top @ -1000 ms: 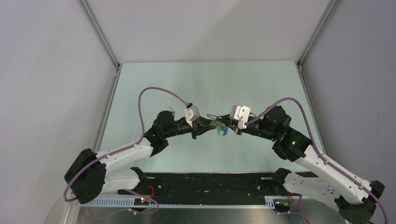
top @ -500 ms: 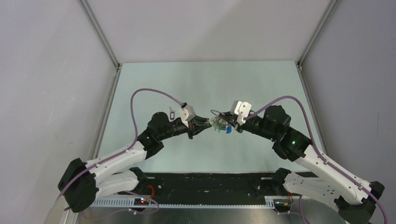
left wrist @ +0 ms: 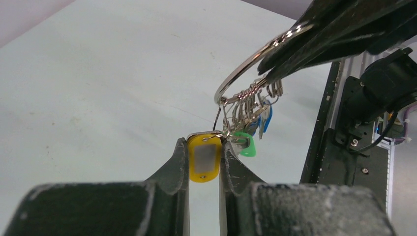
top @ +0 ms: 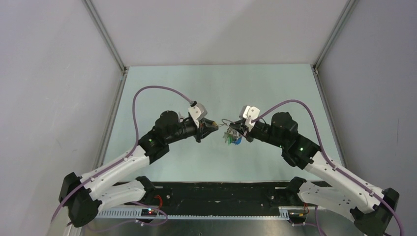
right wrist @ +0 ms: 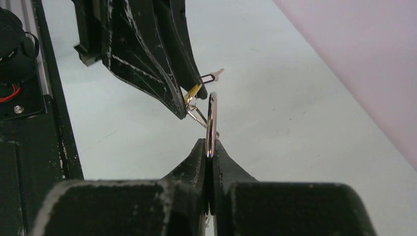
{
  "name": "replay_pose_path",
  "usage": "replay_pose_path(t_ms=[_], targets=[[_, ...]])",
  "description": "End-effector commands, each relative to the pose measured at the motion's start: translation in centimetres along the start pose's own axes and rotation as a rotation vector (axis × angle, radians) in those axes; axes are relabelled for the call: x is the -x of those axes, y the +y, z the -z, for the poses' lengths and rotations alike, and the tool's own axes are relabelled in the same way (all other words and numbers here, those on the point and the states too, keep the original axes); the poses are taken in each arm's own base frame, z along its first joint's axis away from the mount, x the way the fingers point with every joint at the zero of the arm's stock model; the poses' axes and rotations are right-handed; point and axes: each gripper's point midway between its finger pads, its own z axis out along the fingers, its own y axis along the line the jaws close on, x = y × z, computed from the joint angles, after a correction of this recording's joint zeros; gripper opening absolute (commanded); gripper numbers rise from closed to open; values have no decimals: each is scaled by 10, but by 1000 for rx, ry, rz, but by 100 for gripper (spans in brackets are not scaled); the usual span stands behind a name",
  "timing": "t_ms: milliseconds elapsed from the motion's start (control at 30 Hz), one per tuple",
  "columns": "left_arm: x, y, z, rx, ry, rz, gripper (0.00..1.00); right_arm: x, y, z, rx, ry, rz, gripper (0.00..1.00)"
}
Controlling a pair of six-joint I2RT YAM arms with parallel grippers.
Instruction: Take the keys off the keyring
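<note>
Above the middle of the table hangs the silver keyring [left wrist: 244, 65], my two grippers meeting at it. My right gripper [right wrist: 210, 147] is shut on the ring's wire [right wrist: 211, 115], seen edge-on between its tips. My left gripper [left wrist: 204, 143] is shut on the yellow key [left wrist: 204, 160], which still hangs from the ring by a small loop. The other keys, among them a green one [left wrist: 245, 146] and a blue one [left wrist: 266, 118], dangle in a bunch [top: 231, 137] under the ring. In the top view, left gripper [top: 215, 127] and right gripper [top: 235, 127] face each other tip to tip.
The pale green table [top: 162, 88] lies beneath the held ring. A black base rail [top: 221, 191] runs along the near edge. Grey walls and metal frame posts [top: 105, 37] close in the left, right and back sides.
The left gripper has drawn back a little to the left, the right gripper has sunk lower, and the arms' elbows have swung. The left jaws have eased very slightly; both grips hold.
</note>
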Motion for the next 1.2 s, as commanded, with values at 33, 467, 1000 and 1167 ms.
replay_pose_path(t_ms=[33, 467, 1000, 1167], targets=[[19, -2, 11, 18, 60, 21, 0, 3, -3, -10, -17, -65, -33, 0], [43, 2, 37, 68, 107, -73, 0, -40, 22, -31, 111, 1, -130, 36], [62, -13, 42, -18, 122, -110, 0, -7, 45, -38, 272, -203, -53, 46], [69, -18, 39, -40, 116, -75, 0, -2, 38, -44, 221, -260, -52, 46]])
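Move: Holding the ring shut between its fingers, the right hand has the clip of the yellow-tagged key some 4 cm to its left, level in reach and 4 cm lower; the yellow tag sits about 2 cm farther left. The other keys bunch roughly 7 cm below it, 1 cm back and 1 cm left. The left hand, gripping the yellow tag, has the ring's middle about 3 cm to its right, level in reach and 2 cm above. Sinking about 6.5 cm, the right hand opens and lets go of the ring near the bottom, then slides left and slightly back, rising a little, turning some 15 degrees counter-clockwise to bring its open fingers around the ring towards the clip. The left hand keeps its pinch on the yellow tag, carrying it up and left and slightly back while rolling its left side up. ##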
